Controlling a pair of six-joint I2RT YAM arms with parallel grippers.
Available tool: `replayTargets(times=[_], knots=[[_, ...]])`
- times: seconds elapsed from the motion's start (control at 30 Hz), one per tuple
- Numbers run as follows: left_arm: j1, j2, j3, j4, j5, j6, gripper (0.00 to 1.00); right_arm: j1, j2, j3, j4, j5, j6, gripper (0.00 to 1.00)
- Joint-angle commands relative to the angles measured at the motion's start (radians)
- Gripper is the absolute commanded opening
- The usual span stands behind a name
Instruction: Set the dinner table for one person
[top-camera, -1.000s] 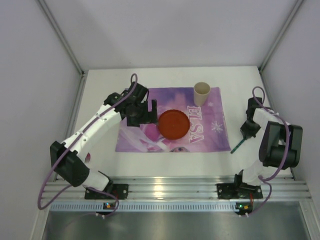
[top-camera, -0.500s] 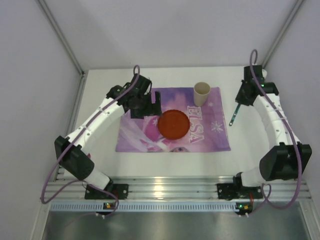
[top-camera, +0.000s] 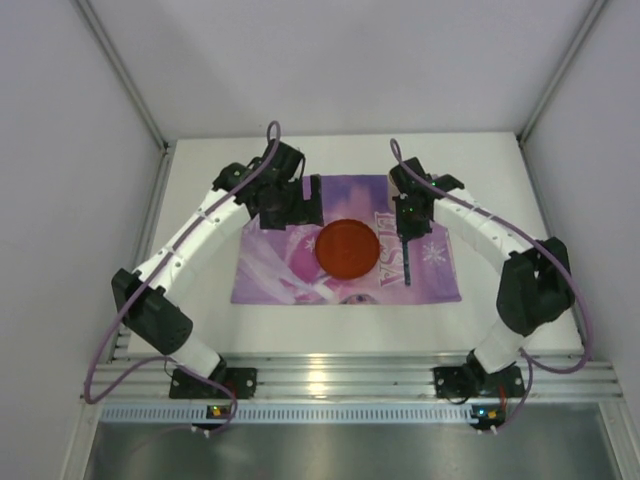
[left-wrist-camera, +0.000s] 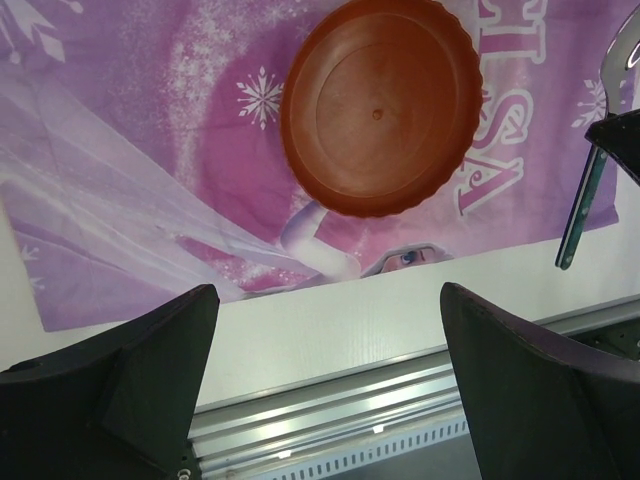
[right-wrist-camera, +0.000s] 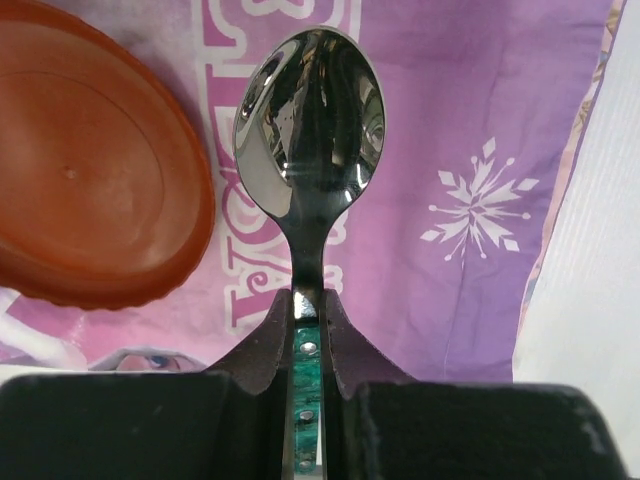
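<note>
The white dinner table (top-camera: 490, 170) carries a purple placemat (top-camera: 265, 270) with an orange plate (top-camera: 347, 248) at its middle. My right gripper (top-camera: 405, 222) is shut on the green handle of a metal spoon (top-camera: 408, 265), which hangs over the mat just right of the plate. In the right wrist view the spoon (right-wrist-camera: 310, 120) sticks out from the gripper (right-wrist-camera: 307, 325), with the plate (right-wrist-camera: 80, 170) to its left. My left gripper (top-camera: 295, 212) hovers open and empty over the mat's far left. Its wrist view shows the gripper (left-wrist-camera: 325, 390), the plate (left-wrist-camera: 380, 105) and the spoon (left-wrist-camera: 578, 215).
A silver rail (top-camera: 330, 375) runs along the table's near edge, also in the left wrist view as the rail (left-wrist-camera: 330, 410). White walls close in the left, back and right. Bare white table (right-wrist-camera: 590, 300) lies right of the placemat (right-wrist-camera: 450, 120).
My right arm has swung from the table's right side leftward over the placemat, carrying the spoon, and now covers the beige cup. The left gripper has drifted slightly toward the back.
</note>
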Motion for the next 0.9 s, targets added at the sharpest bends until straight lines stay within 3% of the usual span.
replayTargets(times=[0.0, 0.47, 0.5, 0.6, 0.7, 0.8, 0.87], knots=[[0.003, -0.072, 0.005, -0.048, -0.05, -0.006, 0.98, 0.003, 0.013, -0.003, 0.061, 0.017, 0.024, 0.0], [0.006, -0.123, 0.014, -0.155, -0.131, -0.011, 0.98, 0.003, 0.133, -0.049, 0.179, 0.11, 0.085, 0.01], [0.006, -0.124, 0.009, -0.161, -0.158, -0.006, 0.98, 0.002, 0.138, -0.052, 0.194, 0.116, 0.085, 0.04], [0.044, -0.131, -0.027, -0.174, -0.15, 0.012, 0.98, 0.002, 0.135, -0.047, 0.199, 0.12, 0.082, 0.35], [0.128, -0.146, -0.077, -0.16, -0.111, 0.032, 0.98, 0.002, 0.115, -0.049, 0.201, 0.129, 0.076, 0.57], [0.211, -0.157, -0.109, -0.158, -0.103, 0.051, 0.98, 0.002, 0.083, -0.044, 0.192, 0.134, 0.07, 0.69], [0.274, -0.151, -0.126, -0.174, -0.149, 0.048, 0.98, 0.002, 0.06, -0.035, 0.176, 0.13, 0.068, 0.7]])
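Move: The right hand holds the spoon about 11 cm above its mat spot, which is roughly 1 cm ahead and in line sideways. From this hand the plate is some 15 cm left, 1 cm ahead; the cup about 14 cm ahead, 1 cm left, 6 cm lower. The fork lies some 34 cm left of the empty left hand, 11 cm back, 21 cm down; the plate about 14 cm right, 2 cm ahead. Right hand sinks about 6 cm and releases spoon beside plate; left, still open, swings 11 cm left towards fork. ##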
